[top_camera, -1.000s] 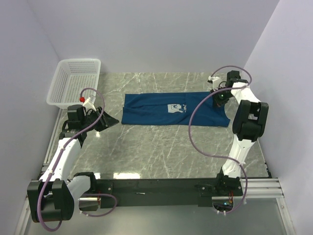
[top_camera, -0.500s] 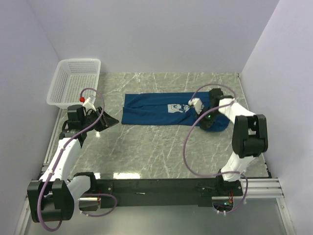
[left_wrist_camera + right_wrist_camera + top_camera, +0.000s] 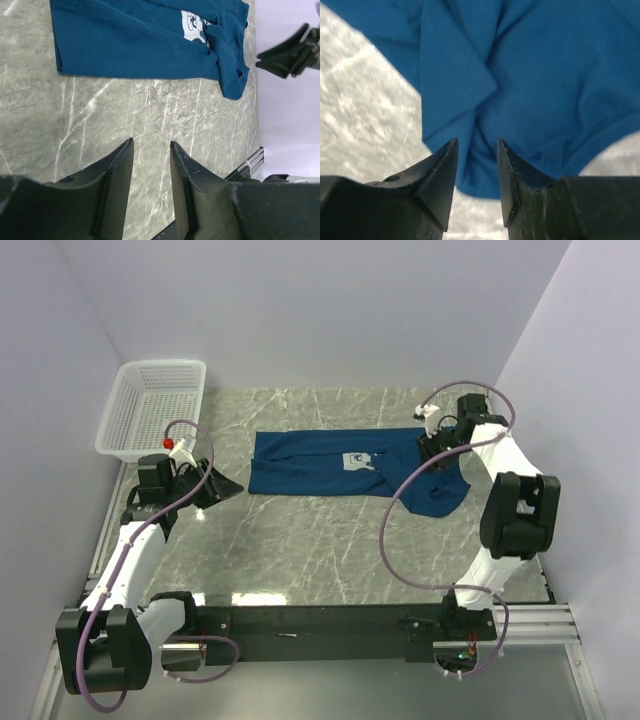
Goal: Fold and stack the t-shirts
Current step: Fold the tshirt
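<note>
The dark blue t-shirt [image 3: 320,465] lies across the far middle of the marble table, its pale print [image 3: 357,461] facing up. Its right end [image 3: 437,496] is rumpled and folded over on itself toward the near side. My right gripper [image 3: 431,444] hovers just above that end, open, with nothing between its fingers; in the right wrist view the blue cloth [image 3: 520,90] fills the space beyond the right gripper [image 3: 476,144]. My left gripper [image 3: 222,487] hangs open and empty, left of the shirt's left edge. In the left wrist view the left gripper [image 3: 151,144] points at bare marble, with the t-shirt [image 3: 130,45] beyond.
A white mesh basket [image 3: 165,364] stands at the far left corner of the table. Walls close in the left, back and right sides. The black base rail [image 3: 320,620] runs along the near edge. Purple cables loop off both arms.
The right gripper dragged the shirt's right end toward the near left, let go and opened, then rose back to the far right. The right end now lies bunched. The left arm stayed still.
</note>
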Controlling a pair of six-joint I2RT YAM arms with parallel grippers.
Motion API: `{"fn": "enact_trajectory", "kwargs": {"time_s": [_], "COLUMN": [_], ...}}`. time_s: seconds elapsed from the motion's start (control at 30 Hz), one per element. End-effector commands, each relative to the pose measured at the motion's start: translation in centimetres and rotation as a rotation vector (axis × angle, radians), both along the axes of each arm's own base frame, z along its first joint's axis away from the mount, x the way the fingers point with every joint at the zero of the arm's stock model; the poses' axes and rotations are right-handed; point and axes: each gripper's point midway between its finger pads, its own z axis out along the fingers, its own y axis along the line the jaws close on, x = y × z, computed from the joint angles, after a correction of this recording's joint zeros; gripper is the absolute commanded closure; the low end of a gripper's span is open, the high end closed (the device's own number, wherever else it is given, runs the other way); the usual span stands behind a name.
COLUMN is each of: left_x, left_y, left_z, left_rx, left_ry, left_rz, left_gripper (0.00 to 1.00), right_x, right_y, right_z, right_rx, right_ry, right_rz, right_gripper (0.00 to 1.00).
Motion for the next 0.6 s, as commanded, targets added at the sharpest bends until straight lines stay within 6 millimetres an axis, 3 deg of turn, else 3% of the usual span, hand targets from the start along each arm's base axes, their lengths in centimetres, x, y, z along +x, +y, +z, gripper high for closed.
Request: {"fn": "enact_trajectory", "kwargs": {"time_s": [0.0, 0.27, 0.57], "left_x": [0.3, 0.3, 0.3], "left_y": [-0.1, -0.1, -0.1], "left_z": [0.9, 0.9, 1.0], "left_rx": [-0.002, -0.003, -0.004], "left_ry": [-0.053, -0.054, -0.058], "left_rz": [-0.021, -0.023, -0.021], "left_gripper": [0.59, 0.59, 0.59], "right_x": [0.3, 2.1, 2.6], "right_y": [2.7, 2.6, 3.0], "right_z": [-1.1, -3.8, -4.5], "right_rx": [0.136, 0.140, 0.173], "right_ry": [0.121, 0.189, 0.214], "right_rz": [-0.038, -0.164, -0.181], "right_gripper": [0.54, 0.53, 0.56]}}
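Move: The folded-over sleeve's pointed edge lies under the right hand, roughly 7 cm below, 3 cm to its left and 1 cm ahead. The white print is about 5 cm ahead and 17 cm to the left, at the same depth; the shirt's near corner is some 7 cm back and 4 cm to the right. From the left hand, that sleeve edge is about 11 cm ahead and 48 cm to the right, 13 cm down. Lower the right gripper about 6 cm onto the folded-over sleeve edge, easing 2 to 3 cm to the left as it sinks, most of it quickly and then settling. Tip the fingers some 15 degrees closer to straight down with a slight clockwise turn, and keep them about half open so the tips arrive around the edge without closing. ##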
